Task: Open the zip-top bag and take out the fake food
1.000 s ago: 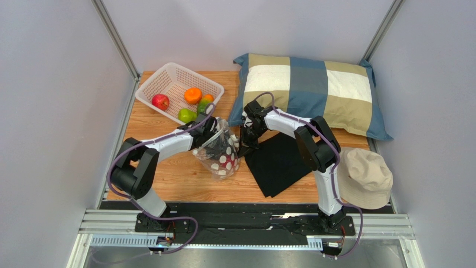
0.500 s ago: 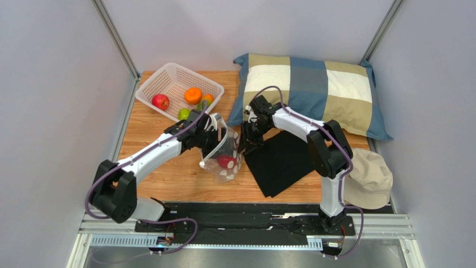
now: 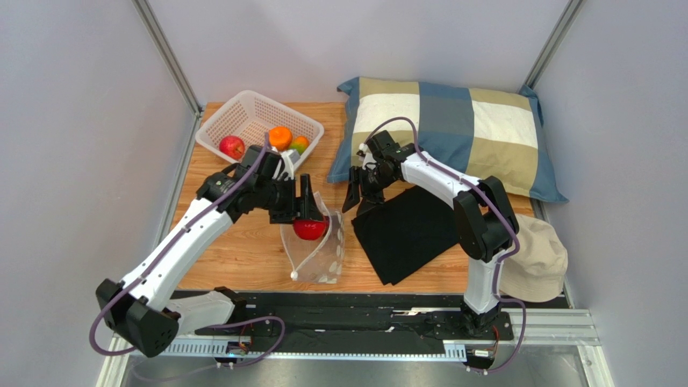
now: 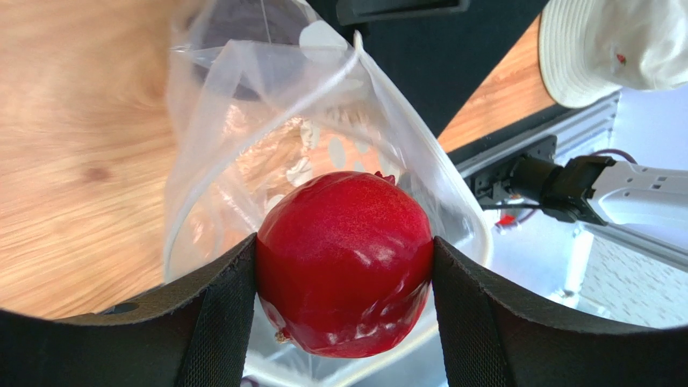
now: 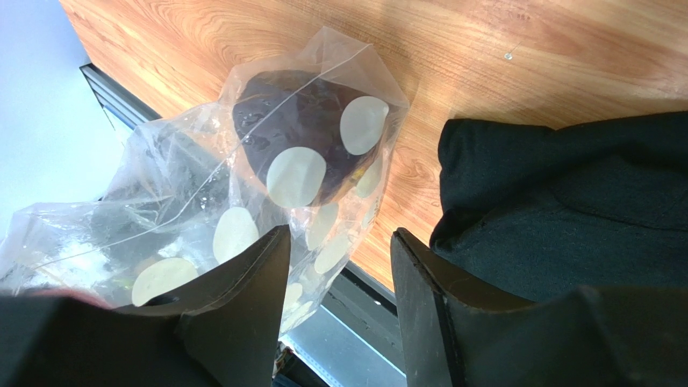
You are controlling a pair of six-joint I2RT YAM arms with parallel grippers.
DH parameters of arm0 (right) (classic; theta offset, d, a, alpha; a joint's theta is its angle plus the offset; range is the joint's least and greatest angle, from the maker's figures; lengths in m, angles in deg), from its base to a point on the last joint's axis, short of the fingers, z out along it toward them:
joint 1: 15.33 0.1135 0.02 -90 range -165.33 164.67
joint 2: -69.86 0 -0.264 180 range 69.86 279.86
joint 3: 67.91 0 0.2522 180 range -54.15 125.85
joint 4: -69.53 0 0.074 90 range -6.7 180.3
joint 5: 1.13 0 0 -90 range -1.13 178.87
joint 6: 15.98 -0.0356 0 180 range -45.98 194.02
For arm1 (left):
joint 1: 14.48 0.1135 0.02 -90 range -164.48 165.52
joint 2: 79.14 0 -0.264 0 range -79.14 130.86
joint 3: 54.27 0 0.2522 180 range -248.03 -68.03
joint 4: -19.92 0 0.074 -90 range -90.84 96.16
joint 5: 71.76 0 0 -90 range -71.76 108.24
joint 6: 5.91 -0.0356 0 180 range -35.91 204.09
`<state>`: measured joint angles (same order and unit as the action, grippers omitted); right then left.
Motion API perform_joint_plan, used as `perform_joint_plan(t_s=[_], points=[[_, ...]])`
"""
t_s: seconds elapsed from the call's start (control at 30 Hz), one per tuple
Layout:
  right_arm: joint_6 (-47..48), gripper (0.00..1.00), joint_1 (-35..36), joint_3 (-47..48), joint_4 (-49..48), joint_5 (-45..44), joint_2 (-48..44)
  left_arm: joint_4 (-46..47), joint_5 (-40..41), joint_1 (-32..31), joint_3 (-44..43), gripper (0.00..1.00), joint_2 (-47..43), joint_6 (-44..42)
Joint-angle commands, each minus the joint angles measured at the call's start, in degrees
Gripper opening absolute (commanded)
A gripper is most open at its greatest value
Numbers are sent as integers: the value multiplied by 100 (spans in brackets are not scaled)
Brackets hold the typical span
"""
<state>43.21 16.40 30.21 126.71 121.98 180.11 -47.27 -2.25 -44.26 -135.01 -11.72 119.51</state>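
My left gripper is shut on a glossy red fruit, one piece of the fake food, and holds it just above the open mouth of the zip-top bag. In the left wrist view both pads press the red fruit's sides, with the clear dotted bag gaping behind it. My right gripper stands open beside the bag's right edge with nothing in it. A dark purple fruit still lies inside the bag.
A white lattice basket at the back left holds a red fruit, an orange one and an orange-green one. A black cloth lies right of the bag. A checked pillow and a beige hat lie further right.
My right gripper has opened and let go of the bag, which has slumped onto the table. The left gripper has drawn the red fruit up out of the bag.
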Motion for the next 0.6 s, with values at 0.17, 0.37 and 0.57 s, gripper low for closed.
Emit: perform_joint_plan(t_s=[0.17,0.37,0.57], points=[[48,53,-26,362,79,118,-22,-1010,1976,-81,-1032,0,-931,18],[92,54,-61,257,290,118,-268,-64,2457,1038,-1537,0,-707,-467],[101,54,-70,344,483,161,-330,2231,-602,2204,-1035,0,24,220]])
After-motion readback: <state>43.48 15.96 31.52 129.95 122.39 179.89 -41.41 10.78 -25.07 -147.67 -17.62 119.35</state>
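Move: The white basket is what the red pomegranate, already gripped in the left hand, is being taken to: its middle lies about 32 cm ahead, 16 cm left and 17 cm below. The zip-top bag is almost underneath, roughly 3 cm right and 14 cm down; in the basket an orange lies some 30 cm ahead and 10 cm left. From the right hand the basket's middle is about 24 cm ahead, 30 cm left and 6 cm lower. The red pomegranate, still pinched between the left hand's fingers, is carried up and left out of the bag's mouth, then swings forward as well, towards the white basket: about 12 cm up and 10 cm each left and forward, speeding up on the way. The wrist tips the fingers up and outward some 25 degrees while turning nearly 30 degrees counter-clockwise. ##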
